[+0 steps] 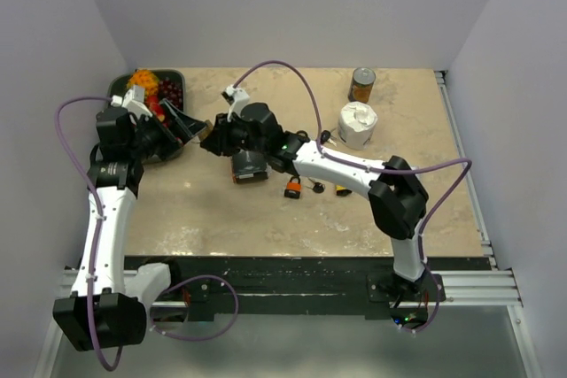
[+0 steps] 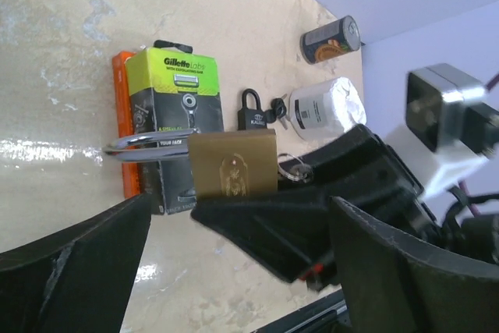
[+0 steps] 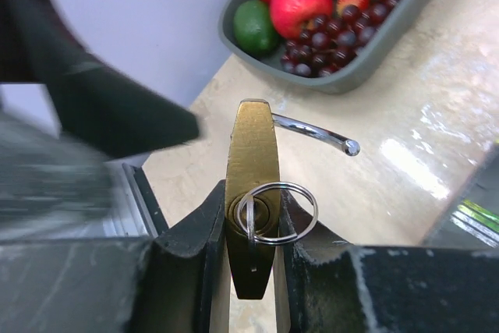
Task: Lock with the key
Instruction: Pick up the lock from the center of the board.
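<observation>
A brass padlock (image 3: 252, 154) hangs above the table, my right gripper (image 3: 251, 208) shut on its body from both sides. Its steel shackle (image 3: 320, 134) is swung open, the free end in the air. The key (image 3: 250, 220) sits in the keyhole at the bottom with its ring (image 3: 290, 216) hanging loose. In the left wrist view the same padlock (image 2: 234, 163) points its shackle (image 2: 144, 144) left. My left gripper (image 2: 242, 220) stands wide open just short of it, touching nothing. From above, both grippers (image 1: 190, 127) (image 1: 217, 136) meet at the table's left.
A grey tray (image 1: 173, 77) of fruit lies at the back left, close behind my left arm. A green and black razor box (image 1: 249, 165) lies under the right wrist. A small black padlock (image 1: 293, 188), a white roll (image 1: 358, 124) and a can (image 1: 361, 84) lie further right.
</observation>
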Motion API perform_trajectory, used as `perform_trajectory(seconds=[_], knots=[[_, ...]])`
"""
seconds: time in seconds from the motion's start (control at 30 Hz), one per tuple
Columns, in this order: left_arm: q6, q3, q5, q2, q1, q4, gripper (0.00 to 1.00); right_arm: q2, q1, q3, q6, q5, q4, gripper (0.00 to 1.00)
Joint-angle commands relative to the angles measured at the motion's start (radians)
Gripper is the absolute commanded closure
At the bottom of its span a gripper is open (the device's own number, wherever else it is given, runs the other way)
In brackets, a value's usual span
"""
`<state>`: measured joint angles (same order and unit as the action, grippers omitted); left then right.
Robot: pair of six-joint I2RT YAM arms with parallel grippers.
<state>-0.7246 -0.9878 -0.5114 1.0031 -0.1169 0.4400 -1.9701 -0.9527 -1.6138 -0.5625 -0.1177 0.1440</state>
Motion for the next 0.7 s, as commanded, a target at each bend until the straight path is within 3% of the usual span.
perform_trajectory(seconds=[0.0,0.17,0.3,0.33,0.4,0.53,0.63,0.67], knots=[[0.076,-0.075,-0.095,-0.020,-0.041,0.022,0.01,0.126,0.089,0.029,-0.097,-0.117,0.143,1.00],[0.158,-0.078,-0.136,-0.035,-0.061,0.025,0.01,0.168,0.149,0.061,-0.148,-0.255,0.216,1.00],[0.321,-0.071,-0.292,-0.014,-0.060,-0.055,0.01,0.224,0.199,0.087,-0.188,-0.425,0.293,1.00],[0.424,-0.081,-0.409,-0.009,-0.059,-0.063,0.01,0.240,0.212,0.097,-0.192,-0.454,0.324,1.00],[0.604,-0.104,-0.493,-0.012,-0.059,-0.003,0.01,0.298,0.242,0.149,-0.195,-0.509,0.345,1.00],[0.873,-0.091,-0.530,-0.063,-0.060,0.051,0.01,0.387,0.276,0.225,-0.209,-0.597,0.408,1.00],[0.904,-0.001,-0.579,-0.122,-0.059,-0.050,0.04,0.444,0.282,0.282,-0.247,-0.619,0.442,1.00],[0.896,0.032,-0.585,-0.174,-0.059,-0.175,0.04,0.454,0.281,0.310,-0.260,-0.617,0.451,1.00]])
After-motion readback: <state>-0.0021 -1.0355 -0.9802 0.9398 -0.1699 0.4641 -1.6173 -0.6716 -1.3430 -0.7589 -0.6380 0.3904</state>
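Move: The brass lock is already gripped in the right fingers, roughly 3 cm ahead of and 3 cm right of the open left hand. From the right hand, the razor box lies about 10 cm ahead, 9 cm right and 21 cm below. On the table, the orange lock is some 22 cm right, level fore-and-aft; the fruit bin stands roughly 22 cm ahead and 21 cm left. Right hand keeps the brass lock, carrying it rightward, then up, about 12 cm each; wide-open left hand backs away. ##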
